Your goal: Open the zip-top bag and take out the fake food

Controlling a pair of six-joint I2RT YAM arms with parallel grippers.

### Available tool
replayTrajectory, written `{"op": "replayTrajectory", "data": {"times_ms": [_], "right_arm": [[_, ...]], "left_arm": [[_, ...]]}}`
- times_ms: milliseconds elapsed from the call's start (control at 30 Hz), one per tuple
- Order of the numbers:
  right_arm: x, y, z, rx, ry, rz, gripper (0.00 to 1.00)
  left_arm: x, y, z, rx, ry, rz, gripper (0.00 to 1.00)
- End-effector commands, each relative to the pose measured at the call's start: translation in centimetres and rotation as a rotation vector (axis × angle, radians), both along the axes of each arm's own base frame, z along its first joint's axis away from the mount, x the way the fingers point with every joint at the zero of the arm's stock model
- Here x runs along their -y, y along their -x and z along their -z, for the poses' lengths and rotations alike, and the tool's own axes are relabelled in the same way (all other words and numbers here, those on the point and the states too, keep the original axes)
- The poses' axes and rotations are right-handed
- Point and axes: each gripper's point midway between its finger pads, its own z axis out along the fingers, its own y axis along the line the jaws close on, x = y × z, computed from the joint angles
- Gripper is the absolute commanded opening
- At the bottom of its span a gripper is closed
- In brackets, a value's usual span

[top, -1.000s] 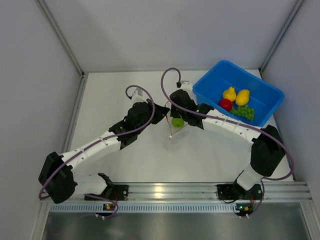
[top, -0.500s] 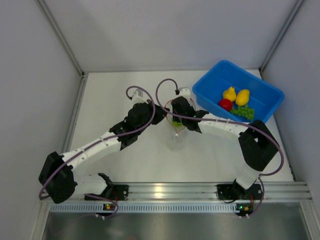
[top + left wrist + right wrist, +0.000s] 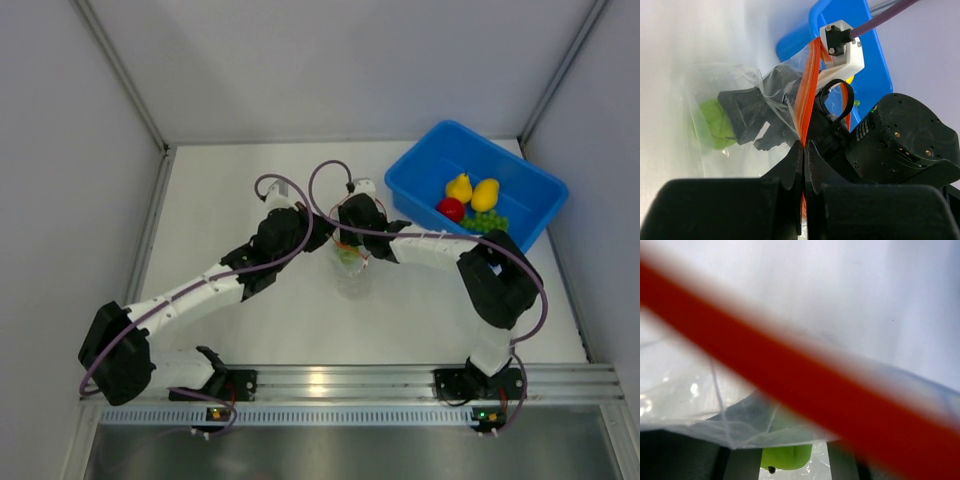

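Observation:
The clear zip-top bag hangs by its orange-red zip strip, and my left gripper is shut on that strip. My right gripper reaches down through the bag's mouth. Its fingers show dark through the plastic, open, with the green round fruit between them. That green fruit lies low in the bag. The rest of the fake food sits in the blue bin: two yellow pears, a red apple and green grapes.
The blue bin stands at the back right, close to the right wall. Both arms meet over the middle of the white table, with purple cables looping above the grippers. A metal rail runs along the near edge.
My right gripper has moved left and down into the bag's mouth, over the green fruit, and its jaws have widened. The bag now hangs lower under both grippers. The left gripper keeps its hold.

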Motion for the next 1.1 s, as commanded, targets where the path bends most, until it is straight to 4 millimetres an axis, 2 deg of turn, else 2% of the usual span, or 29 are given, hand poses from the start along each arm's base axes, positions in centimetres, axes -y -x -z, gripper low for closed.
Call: {"op": "replayTrajectory", "data": {"times_ms": [0, 67, 233, 467, 733, 967, 1067], "right_arm": [[-1.3, 0.2, -0.2, -0.005, -0.084, -0.050, 0.48], [-1.3, 0.6, -0.2, -0.022, -0.094, -0.053, 0.50], [-1.7, 2.1, -3.1, 0.010, -0.165, -0.102, 0.52], [-0.9, 5.0, -2.1, -0.092, -0.097, -0.161, 0.63], [3.1, 8.8, -0.2, -0.251, 0.096, -0.117, 0.64], [4.7, 11.8, -0.4, -0.322, 0.127, -0.133, 0.68], [4.7, 12.2, -1.7, -0.293, 0.084, -0.139, 0.70]], "left_arm": [[-0.1, -0.4, -0.5, 0.040, 0.012, -0.002, 0.00], [-0.5, -0.5, 0.2, 0.033, -0.002, -0.014, 0.00], [-0.9, -0.5, 1.3, 0.015, -0.018, -0.027, 0.00], [-1.0, -0.5, 1.8, 0.011, -0.028, -0.030, 0.00], [-1.7, -0.8, 2.4, 0.019, -0.063, -0.057, 0.00], [-1.9, -1.3, 3.2, 0.029, -0.117, -0.075, 0.00], [-1.1, -1.0, 3.9, 0.016, -0.127, -0.054, 0.00]]}}
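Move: The green pepper, last of the fake food in the zip-top bag, lies just under the right hand's part-open fingertips, about 2 cm back, 2 cm left and 4 cm below. From that hand the red fruit is roughly 8 cm ahead and 22 cm right, in the blue tub, whose middle is some 14 cm ahead and 29 cm right. The left hand has the pepper about 6 cm ahead, 4 cm right and 17 cm below. The green pepper isn't gripped: the right hand draws back about 11 cm and later somewhat right, ending about as high as it began, while its fingers open wider around it and tip some 15 to 20 degrees more steeply down. The left hand keeps its shut pinch on the bag's orange rim and sinks some 5 cm, rolling slightly. ##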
